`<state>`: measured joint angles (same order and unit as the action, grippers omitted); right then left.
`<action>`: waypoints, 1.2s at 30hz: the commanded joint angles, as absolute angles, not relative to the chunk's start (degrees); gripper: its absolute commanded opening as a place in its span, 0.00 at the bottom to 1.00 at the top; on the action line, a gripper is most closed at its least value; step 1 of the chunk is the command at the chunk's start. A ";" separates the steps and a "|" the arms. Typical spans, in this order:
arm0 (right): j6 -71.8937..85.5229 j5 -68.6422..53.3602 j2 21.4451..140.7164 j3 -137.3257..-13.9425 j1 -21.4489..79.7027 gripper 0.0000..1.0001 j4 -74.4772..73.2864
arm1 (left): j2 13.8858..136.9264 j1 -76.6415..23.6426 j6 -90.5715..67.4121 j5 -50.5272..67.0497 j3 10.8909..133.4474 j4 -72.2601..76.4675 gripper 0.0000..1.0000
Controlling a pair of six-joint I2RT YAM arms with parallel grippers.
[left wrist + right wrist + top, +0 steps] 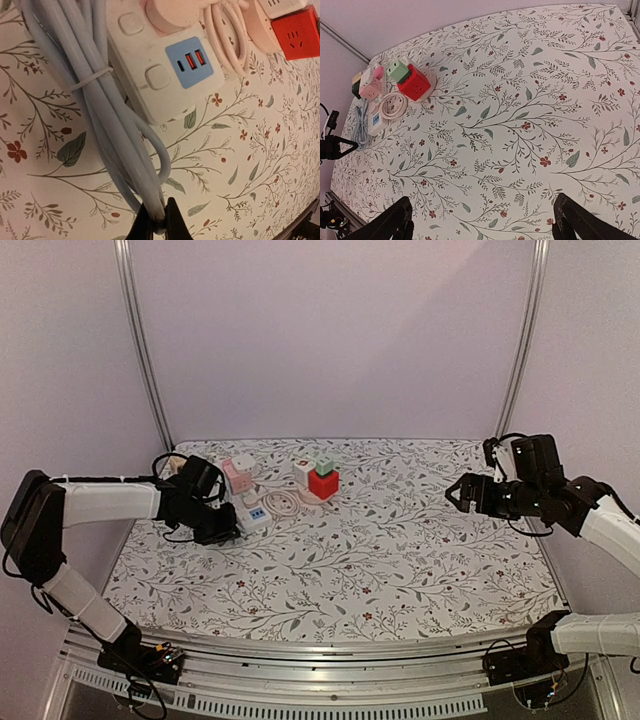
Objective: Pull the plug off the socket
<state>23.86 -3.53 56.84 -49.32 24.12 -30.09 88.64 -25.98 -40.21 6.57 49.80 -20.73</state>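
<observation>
A white power strip (165,75) with a blue USB panel lies at the table's left back, also seen from above as the strip (253,514). A pink plug (172,14) sits in its far end, with a pink cord coiled (225,37) beside it. The strip's grey cable bundle (95,95), tied with a zip tie, runs along its left side. My left gripper (159,222) is shut on the near loop of that bundle, low over the cloth, and appears from above as the left gripper (222,527). My right gripper (485,230) hangs open and empty, high at the right (458,493).
A red cube socket (323,483) with a green and white adapter (324,465) stands right of the strip. A pink cube socket (238,478) sits behind it. The floral cloth (400,550) covers the table, with walls and metal posts behind.
</observation>
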 commanded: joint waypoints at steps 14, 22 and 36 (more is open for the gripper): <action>30.72 7.43 55.67 -51.36 37.44 0.93 -33.32 | 73.67 -48.76 -45.35 1.85 39.47 -19.29 0.00; 32.75 10.16 55.53 -51.67 41.80 0.93 -33.45 | 76.33 -64.39 -50.05 -9.39 42.17 -15.66 0.00; 34.68 13.27 51.10 -50.91 45.17 0.92 -37.60 | 98.23 -79.00 -49.57 -11.37 61.59 -11.64 0.00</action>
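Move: The left hand already grips the folded grey cable a few centimetres above the table; bare table near the front edge lies about 18 cm back and 20 cm to its right. The socket strip is some 13 cm ahead of it and 3 cm right, the pink cable coil about 12 cm ahead and 10 cm right, and the red cube roughly 14 cm ahead and 22 cm right. From the right hand the strip lies around 50 cm left, 15 cm ahead and 17 cm lower. Keeping its pinch on the grey cable, the left hand drags it and the socket strip low over the table towards the front middle, first mostly back, then mostly right, about 20 cm each way, turning clockwise some 30 degrees. The open right hand comes about 5 cm left towards the strip and 5 cm back. ##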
